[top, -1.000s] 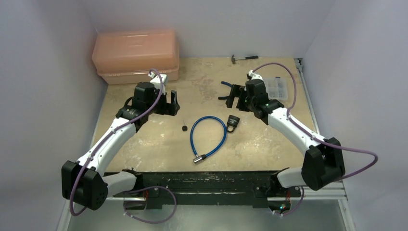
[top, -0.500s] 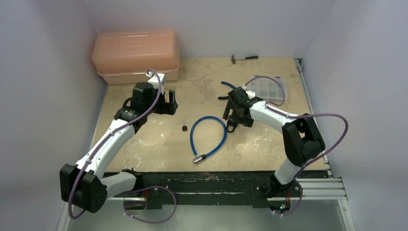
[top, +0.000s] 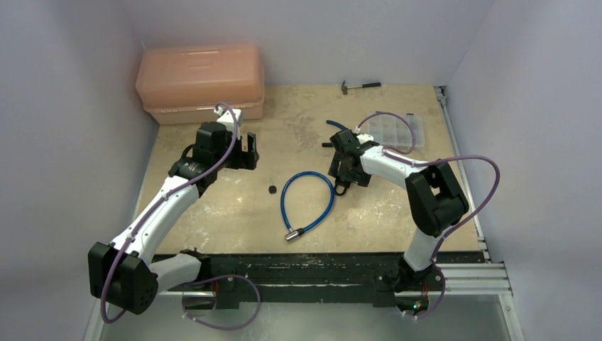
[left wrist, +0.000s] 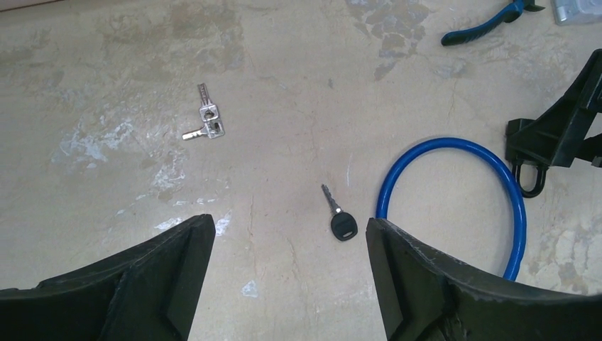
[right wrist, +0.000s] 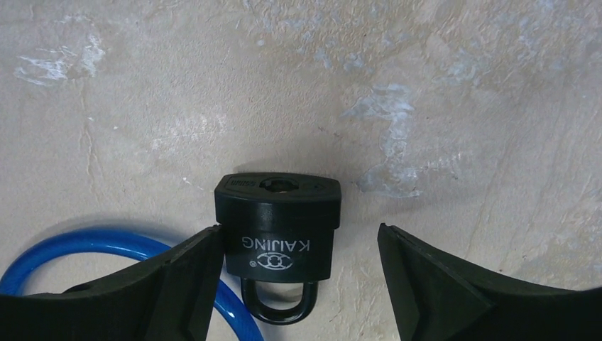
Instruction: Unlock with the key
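The key (left wrist: pixel 341 220), tiny with a black head, lies flat on the table just ahead of my left gripper (left wrist: pixel 289 231), toward its right finger. That gripper is open and holds nothing. In the top view the key (top: pixel 272 189) sits left of the blue cable loop (top: pixel 307 202), below my left gripper (top: pixel 248 153). The black padlock (right wrist: pixel 278 227) lies with its keyhole end away from me, between the open jaws of my right gripper (right wrist: pixel 299 241). The left finger is against its side; the right finger stands clear. The blue cable (right wrist: pixel 106 245) passes beside its shackle.
A pair of silver keys (left wrist: pixel 206 122) lies further out to the left. Blue-handled pliers (left wrist: pixel 490 25) lie behind the right gripper. An orange toolbox (top: pixel 201 82) stands at the back left, a hammer (top: pixel 360 86) at the back, a clear parts box (top: pixel 397 131) at the right.
My right arm has swung in and come down over the padlock, and its jaws have narrowed a little. The left gripper has shifted only slightly away from the key.
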Tool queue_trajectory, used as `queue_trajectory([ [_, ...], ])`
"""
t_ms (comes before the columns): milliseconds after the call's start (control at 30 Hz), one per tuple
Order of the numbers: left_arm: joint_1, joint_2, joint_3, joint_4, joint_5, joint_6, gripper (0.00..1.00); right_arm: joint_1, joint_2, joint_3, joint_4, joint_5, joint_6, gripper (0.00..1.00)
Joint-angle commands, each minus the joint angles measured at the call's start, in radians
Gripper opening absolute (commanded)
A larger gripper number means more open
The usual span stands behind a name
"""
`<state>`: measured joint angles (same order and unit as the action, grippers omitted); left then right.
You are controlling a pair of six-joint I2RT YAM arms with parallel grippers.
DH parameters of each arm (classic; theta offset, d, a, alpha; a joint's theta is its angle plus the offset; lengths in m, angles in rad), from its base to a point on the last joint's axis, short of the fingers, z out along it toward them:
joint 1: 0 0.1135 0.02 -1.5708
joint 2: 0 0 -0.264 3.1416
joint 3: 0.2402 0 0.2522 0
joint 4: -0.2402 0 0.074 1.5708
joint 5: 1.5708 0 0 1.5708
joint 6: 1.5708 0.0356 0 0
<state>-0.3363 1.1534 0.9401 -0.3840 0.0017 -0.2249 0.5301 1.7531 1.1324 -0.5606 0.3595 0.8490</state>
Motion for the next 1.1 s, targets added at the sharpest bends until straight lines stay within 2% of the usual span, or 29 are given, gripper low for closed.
queue_trajectory([
  [0, -0.004, -0.029, 0.010, 0.012, -0.026, 0.002, 0.83, 0.005, 0.023, 0.041, 0.002, 0.042, 0.010, 0.84],
  [200, -0.004, -0.031, 0.009, 0.011, -0.032, 0.001, 0.83, 0.006, 0.040, 0.040, 0.024, 0.023, -0.009, 0.68],
  [367, -0.004, -0.026, 0.010, 0.011, -0.031, 0.001, 0.82, 0.009, 0.035, 0.024, 0.048, 0.014, -0.036, 0.65],
  [467, -0.004, -0.024, 0.009, 0.010, -0.028, 0.001, 0.82, 0.009, 0.028, 0.012, 0.074, -0.005, -0.076, 0.46],
  [533, -0.004, -0.024, 0.010, 0.010, -0.022, 0.001, 0.82, 0.009, 0.013, 0.004, 0.095, -0.021, -0.109, 0.40],
  [833, -0.004, -0.052, -0.001, 0.037, 0.060, 0.002, 0.81, 0.010, -0.186, -0.061, 0.269, -0.179, -0.346, 0.39],
  [1067, -0.004, -0.085, -0.015, 0.072, 0.152, 0.000, 0.81, 0.010, -0.332, -0.143, 0.459, -0.539, -0.457, 0.38],
])
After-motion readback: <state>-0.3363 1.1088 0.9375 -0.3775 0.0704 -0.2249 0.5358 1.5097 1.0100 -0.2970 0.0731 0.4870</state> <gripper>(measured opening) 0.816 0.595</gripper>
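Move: The padlock is almost between the right hand's open fingers, about 1 cm ahead, 1 cm left and 1 cm below the hand point. From that hand, the blue cable loop's middle is roughly 11 cm left and 7 cm back, the black-headed key some 19 cm left and 2 cm back, and the pliers about 12 cm straight ahead, all on the table a little lower. For the left hand, the padlock is about 25 cm to the right, level with it and 16 cm below. The right hand sinks about 1 cm around the padlock, edging slightly left, while its fingers close from nearly wide open until they pinch the body by its two sides. Keeping that hold, it then lifts the padlock about 8 cm, slowly and then fast, carrying it some 4 cm left towards the black-headed key, as the wrist turns about 25 degrees counter-clockwise and tips up some 15 degrees from its steep downward point. ##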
